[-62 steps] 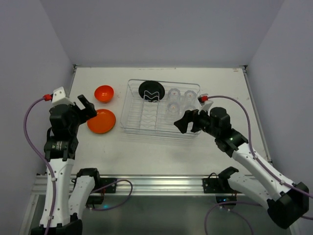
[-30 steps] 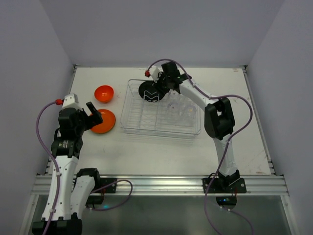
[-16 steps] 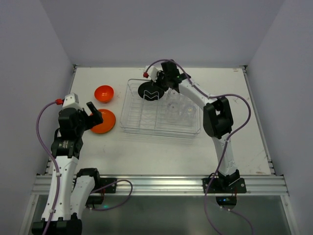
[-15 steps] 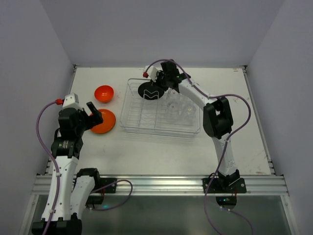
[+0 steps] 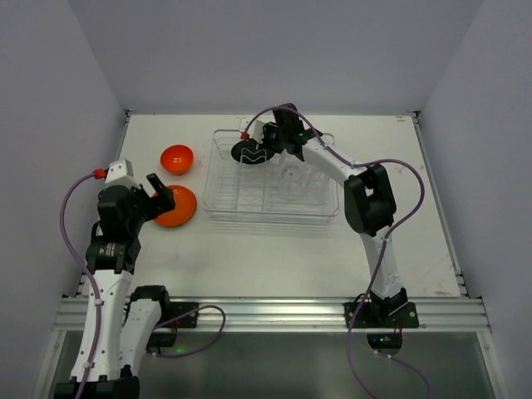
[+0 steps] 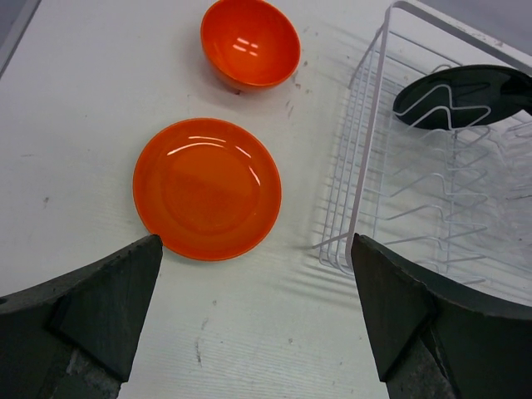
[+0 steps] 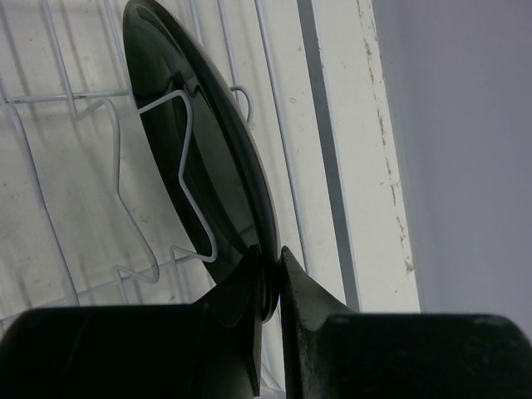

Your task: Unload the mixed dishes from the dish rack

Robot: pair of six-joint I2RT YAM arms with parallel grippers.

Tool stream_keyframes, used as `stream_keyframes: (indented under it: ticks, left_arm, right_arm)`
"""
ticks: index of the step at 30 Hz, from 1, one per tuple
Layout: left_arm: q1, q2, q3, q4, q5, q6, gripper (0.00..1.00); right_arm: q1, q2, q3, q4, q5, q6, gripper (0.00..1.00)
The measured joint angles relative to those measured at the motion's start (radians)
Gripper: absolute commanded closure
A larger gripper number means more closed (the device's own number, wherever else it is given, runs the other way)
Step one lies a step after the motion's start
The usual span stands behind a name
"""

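Note:
The dish rack [image 5: 274,218] is a clear wire-slotted tray in the middle of the table. A black plate [image 5: 248,153] stands on edge in its far left corner. My right gripper [image 5: 268,143] reaches over the rack and is shut on that plate's upper rim. In the right wrist view the black plate [image 7: 208,141] is pinched between the right gripper's [image 7: 270,258] two fingers. Clear tumblers [image 5: 303,184] sit faintly visible in the rack's right half. My left gripper [image 5: 158,193] hovers open over the table beside the red-orange plate [image 6: 206,188].
A small orange bowl [image 5: 176,159] sits on the table left of the rack, behind the red-orange plate [image 5: 174,208]. In the left wrist view the orange bowl [image 6: 249,41] and the rack's left wall [image 6: 366,158] flank that plate. Walls close in on three sides.
My right gripper has closed onto the black plate's rim. The plate and the rack's far left corner have shifted slightly toward the back. The left arm has lowered its gripper a little.

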Motion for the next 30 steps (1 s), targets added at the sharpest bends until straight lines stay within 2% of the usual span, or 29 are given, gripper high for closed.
stream_keyframes:
  ticks: [5,16,26,30]
  left_arm:
    - [0.000,-0.014,0.000,0.005,0.016,0.000,0.00]
    - [0.000,-0.024,0.000,0.006,0.018,0.000,0.00]
    - [-0.001,-0.059,0.000,0.006,0.025,0.001,0.00]
    - [-0.001,-0.084,0.000,0.006,0.025,0.001,0.00]
  right_arm:
    - [0.001,0.000,0.000,0.008,-0.015,-0.043,1.00]
    - [-0.002,-0.038,0.000,0.000,-0.016,-0.027,1.00]
    - [-0.002,-0.174,-0.038,0.041,0.000,0.075,1.00]
    - [-0.002,-0.223,-0.040,0.045,0.022,0.185,1.00]
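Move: In the right hand's fingers the black plate is already pinched by its edge, its middle about 6 cm left, 1 cm ahead and 3 cm below. Clear glasses stand some 10 cm right of that hand and 7 cm back; the orange plate on the table lies about 30 cm left and 18 cm back, roughly 12 cm lower. From the left hand, the black plate is some 28 cm ahead, 26 cm right and 13 cm below. Keeping its pinch on the black plate's edge, the right hand at first hardly moves, then lifts ever faster, nearly straight up by about 11 cm, away from the rack's wire slots. On the way the wrist turns some 10 degrees, its left side rising and the fingers tipping slightly up. The empty left hand stays open and rises roughly 2 cm. ##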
